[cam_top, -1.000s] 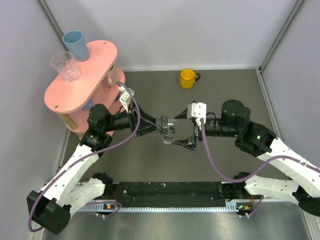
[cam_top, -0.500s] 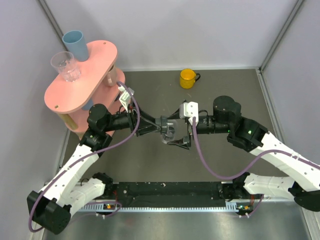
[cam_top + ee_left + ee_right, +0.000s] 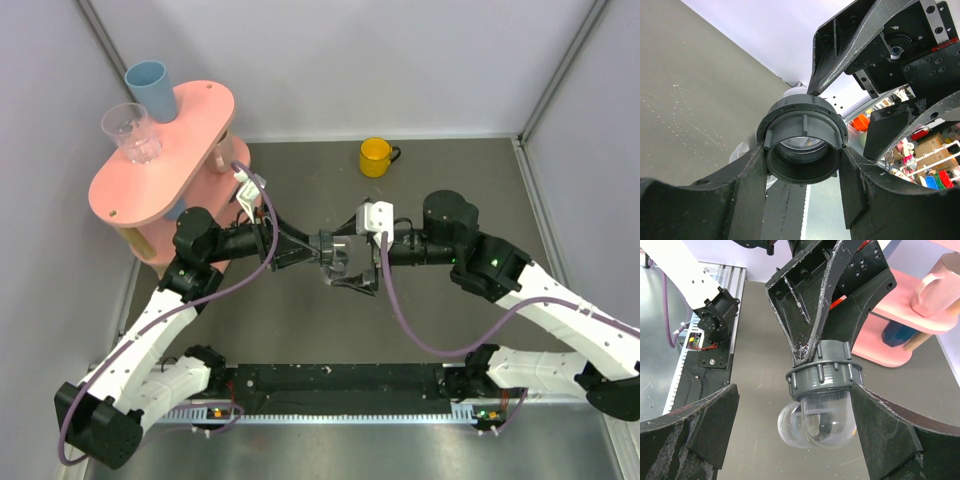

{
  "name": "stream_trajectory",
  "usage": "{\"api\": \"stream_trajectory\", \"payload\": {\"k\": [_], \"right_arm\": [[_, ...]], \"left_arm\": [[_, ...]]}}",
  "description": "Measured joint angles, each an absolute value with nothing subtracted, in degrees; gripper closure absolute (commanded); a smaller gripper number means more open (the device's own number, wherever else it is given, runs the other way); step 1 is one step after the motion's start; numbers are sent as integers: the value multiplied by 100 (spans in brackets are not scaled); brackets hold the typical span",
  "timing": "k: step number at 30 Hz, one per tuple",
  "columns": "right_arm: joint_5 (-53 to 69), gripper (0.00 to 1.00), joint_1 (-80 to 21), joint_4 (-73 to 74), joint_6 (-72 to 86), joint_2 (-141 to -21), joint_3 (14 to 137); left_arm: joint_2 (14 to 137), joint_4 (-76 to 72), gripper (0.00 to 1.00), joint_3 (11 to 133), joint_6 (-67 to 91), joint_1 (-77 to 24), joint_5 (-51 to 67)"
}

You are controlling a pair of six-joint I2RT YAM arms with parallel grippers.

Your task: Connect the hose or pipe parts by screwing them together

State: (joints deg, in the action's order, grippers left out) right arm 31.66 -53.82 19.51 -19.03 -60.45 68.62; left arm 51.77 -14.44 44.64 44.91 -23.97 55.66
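Observation:
The hose or pipe parts hang above the table's middle: a dark grey ribbed nut (image 3: 824, 372) with a clear elbow piece (image 3: 815, 422) coming out of its right end. My left gripper (image 3: 802, 156) is shut on the nut (image 3: 805, 145), whose threaded mouth faces the left wrist camera. My right gripper (image 3: 795, 412) is open, one finger on each side of the elbow. Its right finger (image 3: 885, 425) is close to the nut's rim and its left finger (image 3: 710, 425) stands well apart. From above, the parts (image 3: 336, 256) sit where the left gripper (image 3: 325, 250) and right gripper (image 3: 352, 270) meet.
A yellow mug (image 3: 375, 156) stands at the back of the table. A pink two-level stand (image 3: 165, 165) at the back left carries a blue cup (image 3: 150, 88), a clear glass (image 3: 131, 132) and a pink mug (image 3: 935, 285). A black rail (image 3: 340, 382) runs along the near edge.
My right arm has moved left, so its open fingers now straddle the parts that the left gripper holds. The left arm and the parts have stayed put.

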Motion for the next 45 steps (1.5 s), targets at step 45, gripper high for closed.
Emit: {"api": "stream_trajectory", "payload": {"k": [45], "right_arm": [[2591, 7, -5391, 2279, -2086, -6307, 6407]], "left_arm": [[5177, -1337, 100, 4456, 4335, -2445, 5653]]}}
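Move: The right hand hangs open above the clear elbow of the hose connector. The elbow's middle lies about 2 cm ahead of this hand, 2 cm to its left and roughly 7 cm below, and the dark collar sits about 3 cm ahead, 4 cm to its left and 6 cm below. The left hand already grips that collar, and from it the elbow lies some 3 cm to the right, 1 cm back and 2 cm lower. The right hand eases forward about 1.5 cm and then sinks some 6.5 cm towards the clear elbow, its left-pointing fingers dipping about 10 degrees as it goes and a short drift to its left taken back at the end. Its fingers stay wide open and come down to straddle the connector just beyond the left gripper, with no grip taken yet, while the left hand keeps its hold on the collar and stays nearly in place. ##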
